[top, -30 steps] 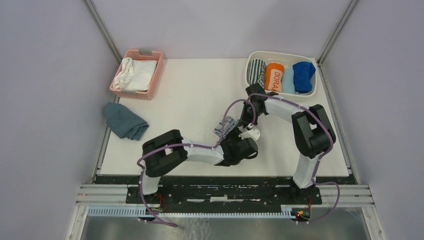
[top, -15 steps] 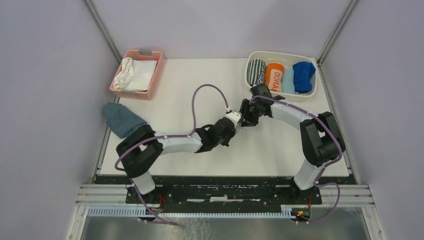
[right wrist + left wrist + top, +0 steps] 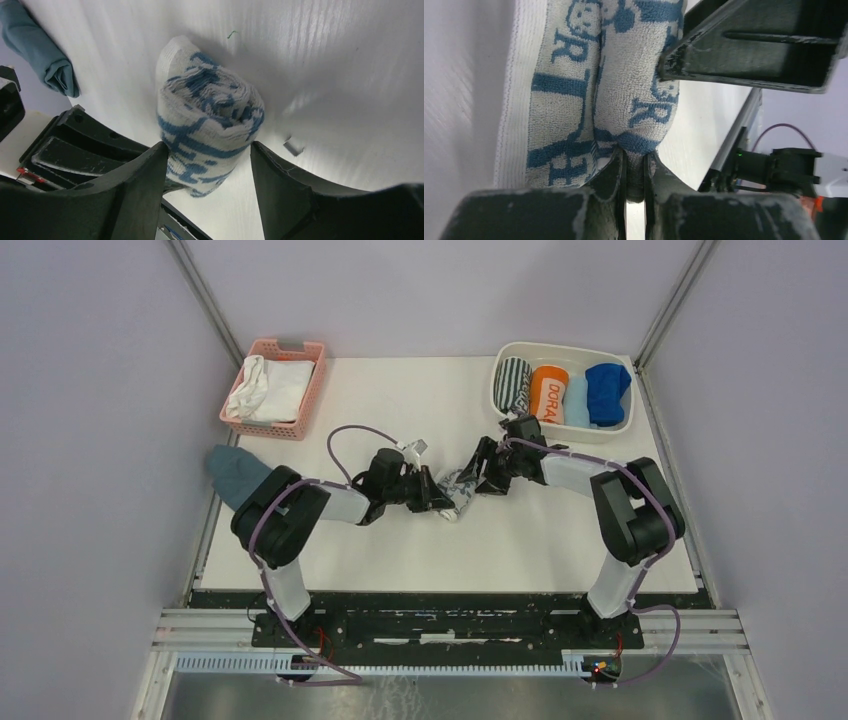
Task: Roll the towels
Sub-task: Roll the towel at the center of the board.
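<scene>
The whitish towel with the blue print [image 3: 460, 485] lies rolled at mid-table between both grippers. My left gripper [image 3: 440, 502] comes at it from the left. In the left wrist view its jaws [image 3: 634, 165] are shut on a fold of this towel [image 3: 569, 100]. My right gripper [image 3: 478, 472] stands open around the roll's end [image 3: 210, 125]; its left finger [image 3: 145, 175] touches the cloth and its right finger [image 3: 280, 175] is apart from it. The light blue towel [image 3: 576, 400] and the royal blue towel [image 3: 606, 390] sit rolled in the white bin [image 3: 560, 350].
The bin also holds a striped roll [image 3: 513, 383] and an orange roll [image 3: 547, 392]. A pink basket [image 3: 305, 400] with white cloths stands at the back left. A teal-grey cloth [image 3: 238, 472] lies at the table's left edge.
My left arm turned its wrist and shut on the patterned towel. My right gripper opened and let the roll go.
</scene>
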Robot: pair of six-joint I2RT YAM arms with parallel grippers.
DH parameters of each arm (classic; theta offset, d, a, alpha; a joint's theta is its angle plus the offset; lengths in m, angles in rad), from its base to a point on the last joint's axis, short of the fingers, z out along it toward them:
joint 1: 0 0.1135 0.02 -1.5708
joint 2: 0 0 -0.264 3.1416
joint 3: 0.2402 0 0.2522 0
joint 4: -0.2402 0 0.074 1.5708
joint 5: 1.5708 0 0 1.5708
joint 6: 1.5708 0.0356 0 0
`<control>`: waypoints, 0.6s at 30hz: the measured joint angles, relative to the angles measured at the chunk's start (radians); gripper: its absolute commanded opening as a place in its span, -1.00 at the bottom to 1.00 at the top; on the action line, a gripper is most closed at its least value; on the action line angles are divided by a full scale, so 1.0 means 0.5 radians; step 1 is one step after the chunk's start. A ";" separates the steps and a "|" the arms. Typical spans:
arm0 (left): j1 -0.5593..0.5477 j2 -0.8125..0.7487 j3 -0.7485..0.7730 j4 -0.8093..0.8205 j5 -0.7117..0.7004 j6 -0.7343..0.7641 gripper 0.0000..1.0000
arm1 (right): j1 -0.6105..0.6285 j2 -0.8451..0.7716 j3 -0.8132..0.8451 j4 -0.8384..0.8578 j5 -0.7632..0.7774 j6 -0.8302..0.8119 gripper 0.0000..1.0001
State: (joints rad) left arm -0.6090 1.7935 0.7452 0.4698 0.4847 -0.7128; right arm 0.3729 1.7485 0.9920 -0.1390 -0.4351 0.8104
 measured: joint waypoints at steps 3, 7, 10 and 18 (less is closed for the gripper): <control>0.053 0.072 -0.032 0.150 0.150 -0.163 -0.84 | 0.000 0.111 -0.003 0.085 -0.045 0.048 0.30; 0.074 0.105 -0.053 0.225 0.208 -0.273 -0.57 | 0.000 0.214 -0.003 0.150 -0.106 0.092 -0.11; 0.075 0.105 -0.053 0.204 0.207 -0.296 -0.34 | 0.003 0.233 -0.003 0.153 -0.117 0.103 -0.34; -0.072 -0.182 0.060 -0.433 -0.254 -0.084 0.30 | 0.087 0.233 0.229 -0.266 0.118 -0.005 -0.59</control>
State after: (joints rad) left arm -0.6449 1.7023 0.7753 0.2531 0.3576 -0.7547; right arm 0.4164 1.8648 1.1065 -0.2722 -0.3759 0.8082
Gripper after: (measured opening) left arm 0.552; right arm 0.274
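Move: The towel is a loose roll between the hands: its middle is about 3 cm ahead and 3 cm to the right of the left hand, which still pinches its near end. From the open right hand, it lies about 3 cm back, 3 cm to the left and 3 cm below. The white tray's middle is around 22 cm ahead and 20 cm to the right of the right hand. Inside that tray, the striped towel is about 23 cm ahead and 10 cm to the right of that hand. The roll's far end is taken between the right fingers, which come down about 3 cm over it with a slight drift to the left and then close to pinch it. Meanwhile the left hand stays nearly in place, tips on some 10 degrees while still gripping the near end, then opens wide, lets go and starts to ease off leftward. ##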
